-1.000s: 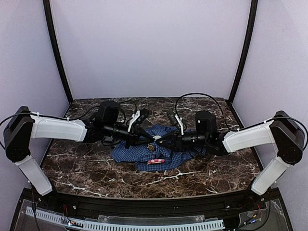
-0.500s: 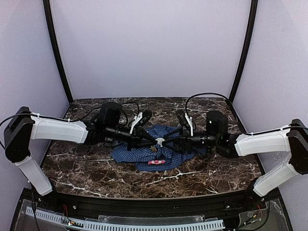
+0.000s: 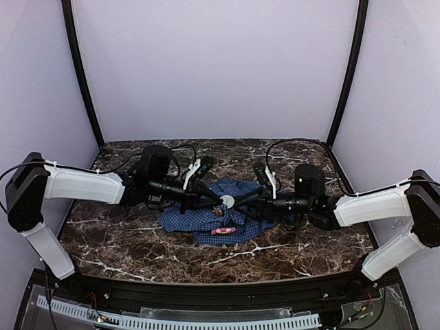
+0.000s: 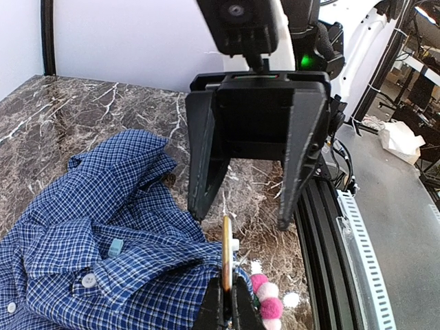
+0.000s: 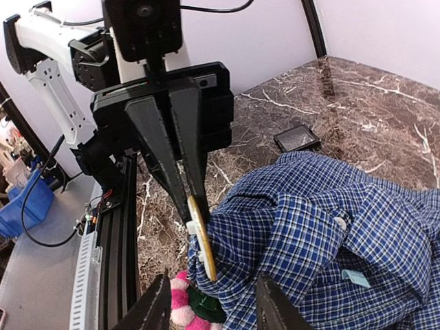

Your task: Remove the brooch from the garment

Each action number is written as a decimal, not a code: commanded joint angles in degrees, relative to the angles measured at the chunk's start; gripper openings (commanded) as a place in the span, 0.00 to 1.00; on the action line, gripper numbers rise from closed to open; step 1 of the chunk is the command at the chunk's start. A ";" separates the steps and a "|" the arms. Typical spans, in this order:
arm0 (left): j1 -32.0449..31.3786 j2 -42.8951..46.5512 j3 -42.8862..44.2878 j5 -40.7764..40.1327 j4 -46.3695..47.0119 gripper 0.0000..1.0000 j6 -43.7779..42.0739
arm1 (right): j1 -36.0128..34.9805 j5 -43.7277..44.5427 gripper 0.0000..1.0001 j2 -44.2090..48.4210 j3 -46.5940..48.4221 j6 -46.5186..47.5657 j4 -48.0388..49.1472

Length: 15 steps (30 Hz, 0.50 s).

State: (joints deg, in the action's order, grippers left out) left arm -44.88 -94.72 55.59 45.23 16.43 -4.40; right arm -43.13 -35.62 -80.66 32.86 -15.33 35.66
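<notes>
The brooch (image 4: 226,251) is a flat gold-edged disc seen edge-on, with a white clasp part on its side. My left gripper (image 4: 225,302) is shut on its lower edge. A fold of the garment (image 4: 89,234), a blue check shirt, hangs against the disc and is lifted with it. In the right wrist view the brooch (image 5: 201,237) stands between the left gripper's black fingers (image 5: 185,185) and the raised garment (image 5: 330,234). My right gripper (image 5: 214,282) is open, a finger on each side of that fold, touching nothing. From above, both grippers meet over the garment (image 3: 199,220).
A pink-and-white fuzzy ornament (image 3: 222,231) with a green part lies at the garment's near edge, just below the grippers (image 5: 180,302). A small black tray (image 5: 297,139) sits on the marble beyond the shirt. The black frame rail (image 4: 323,227) runs along the table's near edge.
My right gripper has opened and its arm has drawn back a little to the right. The left gripper has kept its hold on the brooch.
</notes>
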 commanded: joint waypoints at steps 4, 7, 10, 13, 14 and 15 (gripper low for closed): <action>0.05 2.50 -1.11 2.07 0.78 0.01 0.02 | 0.33 -0.98 0.29 -2.61 2.03 -0.99 4.78; 0.01 2.16 -0.98 2.26 0.92 0.01 0.21 | 0.33 -1.69 0.23 -3.70 2.97 -1.13 4.72; 0.03 2.06 -0.98 2.37 1.22 0.01 0.43 | 0.30 -2.86 0.17 -4.92 3.96 -1.09 4.47; 0.00 1.94 -0.94 2.21 1.27 0.01 0.52 | 0.20 -3.79 0.09 -5.59 4.28 -1.13 4.72; -0.02 1.91 -0.99 2.03 1.31 0.01 0.60 | 0.12 -4.20 0.07 -5.70 4.46 -1.14 4.63; 0.02 1.86 -1.01 1.86 1.43 0.01 0.66 | 0.03 -4.56 0.04 -5.80 4.52 -0.91 4.60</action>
State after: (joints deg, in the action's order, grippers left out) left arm -44.82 -94.70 55.29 46.02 16.47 -4.05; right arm -43.11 -38.50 -85.43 35.81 -16.56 38.52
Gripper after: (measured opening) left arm 0.015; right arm 0.077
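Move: The round brooch, standing edge-on, lies roughly 3 cm to the right hand's left, about 1 cm forward and level with its open fingers. From the right hand the pink flower brooch is some 4 cm left, 4 cm back and 7 cm below, the brown bear ornament about 5 cm left, 1 cm back and 2 cm below. The left fingers already pinch the round brooch, its middle about 1 cm to that hand's right, level with it ahead and in height. Right hand eases about 1.5 cm left, fingers closing onto the round brooch's right rim; left keeps its pinch. ##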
